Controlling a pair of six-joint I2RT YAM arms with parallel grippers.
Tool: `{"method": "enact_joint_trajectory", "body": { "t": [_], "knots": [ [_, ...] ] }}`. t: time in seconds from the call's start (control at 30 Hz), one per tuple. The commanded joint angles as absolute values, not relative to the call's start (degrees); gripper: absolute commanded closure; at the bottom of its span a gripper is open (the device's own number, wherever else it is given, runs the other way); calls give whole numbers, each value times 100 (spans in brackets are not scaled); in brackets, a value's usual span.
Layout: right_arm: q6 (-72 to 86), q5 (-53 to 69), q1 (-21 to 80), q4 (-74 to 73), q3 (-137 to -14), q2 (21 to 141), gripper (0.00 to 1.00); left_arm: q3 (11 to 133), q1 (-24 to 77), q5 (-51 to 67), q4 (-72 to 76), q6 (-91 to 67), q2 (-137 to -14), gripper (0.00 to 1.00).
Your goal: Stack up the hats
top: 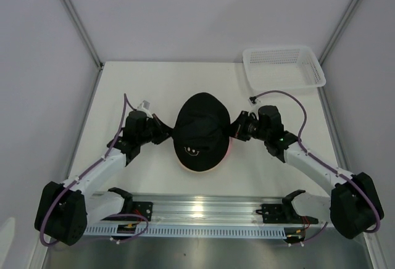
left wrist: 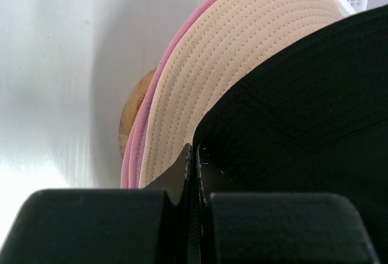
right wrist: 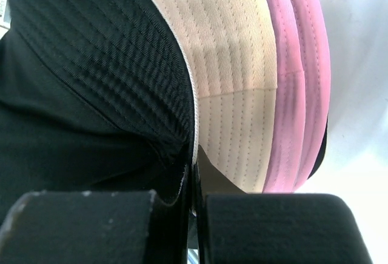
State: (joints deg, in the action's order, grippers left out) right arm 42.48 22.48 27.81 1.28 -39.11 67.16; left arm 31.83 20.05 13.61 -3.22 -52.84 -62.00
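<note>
A black hat [top: 199,127] with a small light mark lies on top of a pile at the table's middle; a pink rim [top: 199,170] peeks out below it. My left gripper [top: 165,134] is shut on its left brim, my right gripper [top: 233,130] on its right brim. In the left wrist view the gripper [left wrist: 194,152] pinches the black hat [left wrist: 303,94] over the beige-and-pink hat [left wrist: 242,52] and the pink hat [left wrist: 136,149]. In the right wrist view the gripper [right wrist: 193,170] pinches the black hat [right wrist: 91,64] beside the beige hat [right wrist: 230,64], the pink hat [right wrist: 297,64] and a dark sliver [right wrist: 321,149].
A wooden stand [left wrist: 133,109] shows under the pile in the left wrist view. A white mesh basket [top: 284,66] sits at the back right. A metal rail [top: 197,210] runs along the near edge. Grey walls close in both sides.
</note>
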Motion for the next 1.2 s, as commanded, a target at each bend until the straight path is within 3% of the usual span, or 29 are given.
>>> {"method": "enact_joint_trajectory", "body": {
  "t": [0.0, 0.13, 0.2, 0.23, 0.3, 0.33, 0.43, 0.6, 0.9, 1.17],
  "knots": [
    [4043, 2021, 2690, -272, -3463, 7267, 100, 3049, 1916, 703, -923, -4791, -6373, 99],
    [3920, 2048, 2654, -702, -3602, 7111, 100, 3111, 1916, 694, -1098, -4396, -5978, 99],
    [3745, 2013, 2558, -1122, -3778, 6796, 93, 3278, 1916, 694, -1274, -4246, -5758, 99],
    [3683, 2021, 2505, -1264, -3884, 6672, 73, 3418, 1916, 720, -1309, -4028, -5574, 99],
    [3534, 2039, 2374, -1484, -4235, 6391, 51, 3690, 1916, 712, -1564, -3850, -5467, 99],
    [3490, 2065, 2199, -1529, -4341, 6120, 36, 3883, 1916, 712, -1634, -3667, -5432, 99],
    [3297, 2144, 1821, -1530, -4807, 5819, 22, 4411, 1916, 712, -1995, -3385, -5467, 99],
    [3243, 2654, 1442, -793, -5247, 6248, 19, 4912, 1916, 738, -2171, -3252, -5765, 99],
    [3955, 3445, 1520, 1669, -4983, 7837, 17, 5388, 1916, 808, -2276, -3208, -6661, 99],
    [4797, 3666, 1652, 2924, -4449, 8069, 19, 5792, 1916, 923, -2250, -3068, -7206, 99]
  ]
}}
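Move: Both closed grippers already pinch opposite sides of the black hat's brim over the hat stack. The stack's middle lies about 10 cm to the left hand's right, level with it fore and aft and a couple of cm lower. From the right hand, the far-right brim of the black hat is some 10 cm ahead and 4 cm left, at about its own height; the stack's middle is 10 cm left and slightly lower, and the white basket 24 cm ahead, 19 cm right and 10 cm lower. The right fingers spring wide open and let go of the black brim; that hand backs off rightward about 7 cm, arcs up and forward, then comes back left and down towards the brim's far-right edge, ending some 9 cm farther out, still open. The left keeps its pinch, rising about 7 cm, then easing slightly down and forward as its left side rolls up nearly 20 degrees. ##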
